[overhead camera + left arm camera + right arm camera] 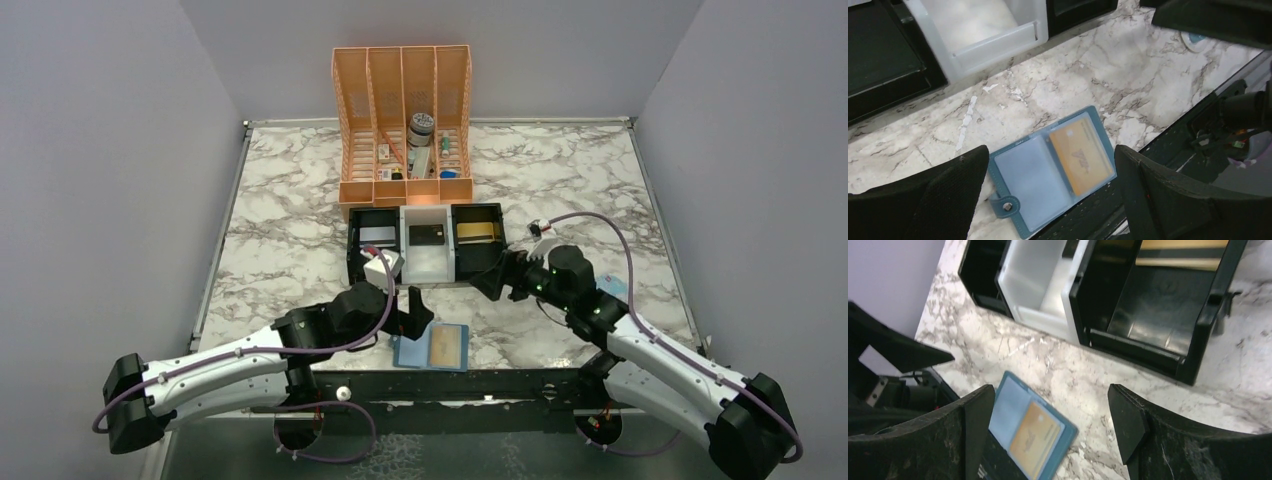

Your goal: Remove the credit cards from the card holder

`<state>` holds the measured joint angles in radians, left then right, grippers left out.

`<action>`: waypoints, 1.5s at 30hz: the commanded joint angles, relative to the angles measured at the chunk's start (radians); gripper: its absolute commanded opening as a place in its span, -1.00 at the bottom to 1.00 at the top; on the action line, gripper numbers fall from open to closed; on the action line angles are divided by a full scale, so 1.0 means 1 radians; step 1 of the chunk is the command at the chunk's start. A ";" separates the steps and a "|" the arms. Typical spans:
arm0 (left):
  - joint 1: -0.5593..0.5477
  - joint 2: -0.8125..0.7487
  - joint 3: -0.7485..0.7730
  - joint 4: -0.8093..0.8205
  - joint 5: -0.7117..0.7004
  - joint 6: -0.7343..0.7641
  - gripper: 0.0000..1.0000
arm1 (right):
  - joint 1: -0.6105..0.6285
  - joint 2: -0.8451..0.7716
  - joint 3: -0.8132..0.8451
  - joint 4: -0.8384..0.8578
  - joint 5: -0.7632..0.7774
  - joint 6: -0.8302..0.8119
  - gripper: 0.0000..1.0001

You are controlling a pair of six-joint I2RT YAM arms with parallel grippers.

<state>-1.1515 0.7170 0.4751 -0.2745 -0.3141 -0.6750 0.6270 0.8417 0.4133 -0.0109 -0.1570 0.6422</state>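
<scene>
The blue card holder (410, 352) lies open at the table's front edge, its near side over the black rail. One gold credit card (449, 345) shows in its right pocket; the left pocket (1030, 180) looks empty. My left gripper (415, 305) hovers just behind and above the card holder (998, 165), open, with the gold card (1080, 155) below the gap between its fingers. My right gripper (490, 278) hangs open to the right, near the tray's front. It looks down on the holder (1008, 412) and the gold card (1034, 437). Nothing is between its fingers.
A black-and-white three-compartment tray (452, 275) stands behind the holder. It holds a silver card (377, 237), a dark card (427, 235) and gold-tan cards (478, 232). An orange organizer (403, 120) stands at the back. A pale blue packet (615, 287) lies at the right.
</scene>
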 commanded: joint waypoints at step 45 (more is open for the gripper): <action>0.116 0.260 -0.015 -0.020 0.025 -0.207 0.32 | 0.357 0.348 -0.077 0.152 -0.065 0.209 -0.22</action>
<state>-1.0397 1.0424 0.4866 -0.2424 -0.2504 -0.8684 0.9665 1.1595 0.3408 0.0826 -0.2707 0.8165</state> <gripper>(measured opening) 0.633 0.392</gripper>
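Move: The credit card in the card holder's right flap lies about 11 cm back of the right hand, 8 cm to its left and 12 cm below; the yellow-card tray is 10 cm ahead and 2 cm left, the white tray equally far ahead but 12 cm left, both about 11 cm below. The empty flap is 4 cm back of the left hand, straight below by 12 cm; from that hand the white tray stands 17 cm ahead, 3 cm right. The credit card in the right flap is approached by the right hand, coming back about 11 cm, down 9 and left 6, with a near-pause midway; its fingers tip down and turn counter-clockwise while narrowing to under half open. The left hand swings right a little, then sinks some 7 cm towards the empty flap, drifting back left, its fingers tilting down and partly closing. ##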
